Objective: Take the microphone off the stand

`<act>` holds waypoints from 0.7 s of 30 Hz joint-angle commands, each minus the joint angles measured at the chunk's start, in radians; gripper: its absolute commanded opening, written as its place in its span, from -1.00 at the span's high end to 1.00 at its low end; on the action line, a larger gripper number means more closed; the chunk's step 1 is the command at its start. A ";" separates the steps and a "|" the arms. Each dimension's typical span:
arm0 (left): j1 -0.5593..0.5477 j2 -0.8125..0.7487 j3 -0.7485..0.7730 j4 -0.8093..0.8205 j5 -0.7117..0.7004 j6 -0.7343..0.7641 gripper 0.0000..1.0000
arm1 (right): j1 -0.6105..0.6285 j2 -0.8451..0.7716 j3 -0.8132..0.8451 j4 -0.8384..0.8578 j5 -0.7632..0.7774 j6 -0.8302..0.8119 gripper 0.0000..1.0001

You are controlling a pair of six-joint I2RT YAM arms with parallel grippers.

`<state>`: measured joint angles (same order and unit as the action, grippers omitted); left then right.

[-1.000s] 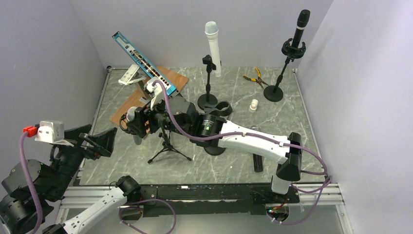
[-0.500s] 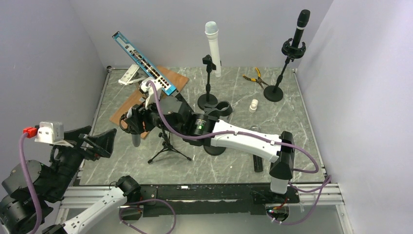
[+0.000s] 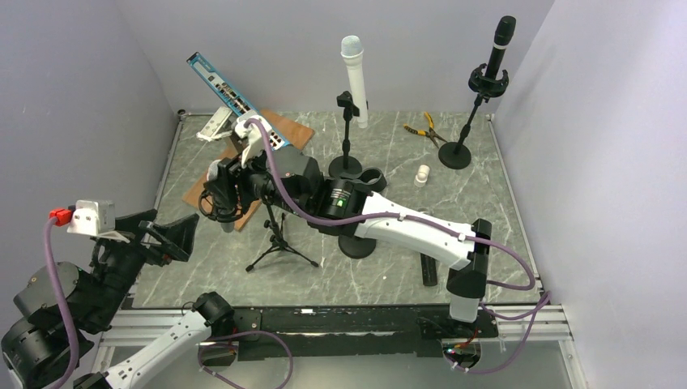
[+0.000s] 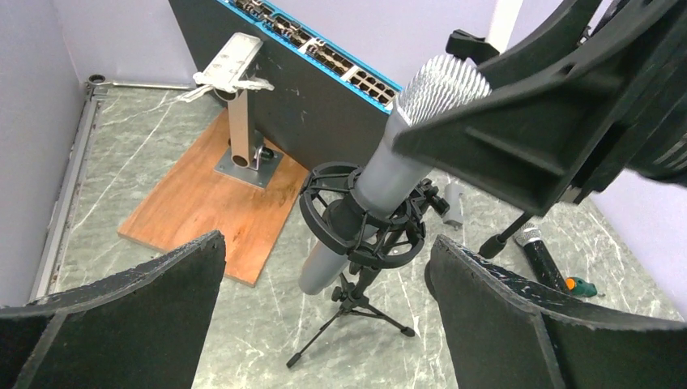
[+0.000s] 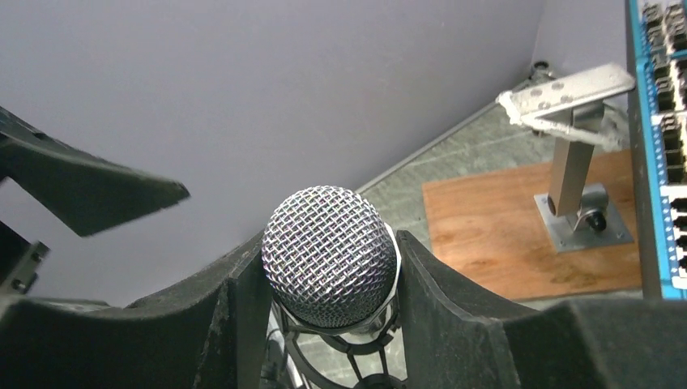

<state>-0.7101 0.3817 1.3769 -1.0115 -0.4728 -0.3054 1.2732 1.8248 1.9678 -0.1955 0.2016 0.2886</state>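
Note:
A grey microphone (image 4: pixel 389 162) with a silver mesh head (image 5: pixel 330 255) sits tilted in a black shock mount (image 4: pixel 360 231) on a small tripod stand (image 3: pixel 279 243). My right gripper (image 5: pixel 324 267) is shut on the mesh head, with one finger (image 5: pixel 235 316) on each side. It is at the left middle of the top view (image 3: pixel 223 188). The microphone's lower end (image 3: pixel 227 223) hangs below the mount. My left gripper (image 4: pixel 326 243) is open and empty. It is near the table's front left (image 3: pixel 166 237), facing the stand from a distance.
A blue network switch (image 3: pixel 235 101) leans on a bracket over a wooden board (image 3: pixel 243 158) behind the stand. A white microphone (image 3: pixel 354 77) and a black microphone (image 3: pixel 500 44) stand on their own stands at the back. Pliers (image 3: pixel 427 128) lie between them. Another black microphone (image 4: pixel 539 255) lies on the table.
My right gripper, shut on the microphone head, has moved a little up and toward the back left, and the microphone moved with it. My left arm has shifted slightly right.

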 commanded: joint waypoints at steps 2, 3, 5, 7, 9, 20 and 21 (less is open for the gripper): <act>-0.003 0.005 -0.006 0.029 0.012 -0.019 -0.98 | 0.000 -0.022 0.075 0.026 0.016 -0.023 0.56; -0.002 0.006 -0.007 0.028 0.013 -0.019 -0.98 | 0.001 -0.026 0.078 0.028 0.015 -0.024 0.59; -0.003 0.006 -0.006 0.025 0.013 -0.020 -0.98 | 0.002 -0.031 0.094 0.029 0.020 -0.028 0.62; -0.003 0.007 -0.003 0.024 0.013 -0.021 -0.98 | 0.001 -0.035 0.114 0.025 0.027 -0.038 0.64; -0.003 0.005 -0.005 0.024 0.013 -0.021 -0.98 | 0.001 -0.039 0.133 0.022 0.034 -0.051 0.69; -0.003 0.009 -0.012 0.020 0.016 -0.028 -0.98 | -0.002 -0.106 0.155 0.053 0.068 -0.103 0.83; -0.003 0.012 -0.012 0.021 0.017 -0.028 -0.98 | -0.003 -0.114 0.154 0.059 0.071 -0.108 0.84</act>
<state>-0.7105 0.3817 1.3670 -1.0138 -0.4679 -0.3141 1.2736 1.7947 2.0823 -0.2230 0.2314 0.2260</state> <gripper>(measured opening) 0.992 0.529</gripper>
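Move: The right hand already grips the grey microphone just below its head; the shock mount it is leaving sits about 8 cm below that hand and 1 cm back. The tripod stand's post is roughly 10 cm to the right, 2 cm back and 18 cm below; the network switch leans about 14 cm ahead and 6 cm right, some 15 cm lower. From the idle left hand, the microphone is about 8 cm ahead, 6 cm right and 5 cm below. Keeping its grip, the right hand draws the microphone about 6 cm up through the shock mount, drifting slightly right. ##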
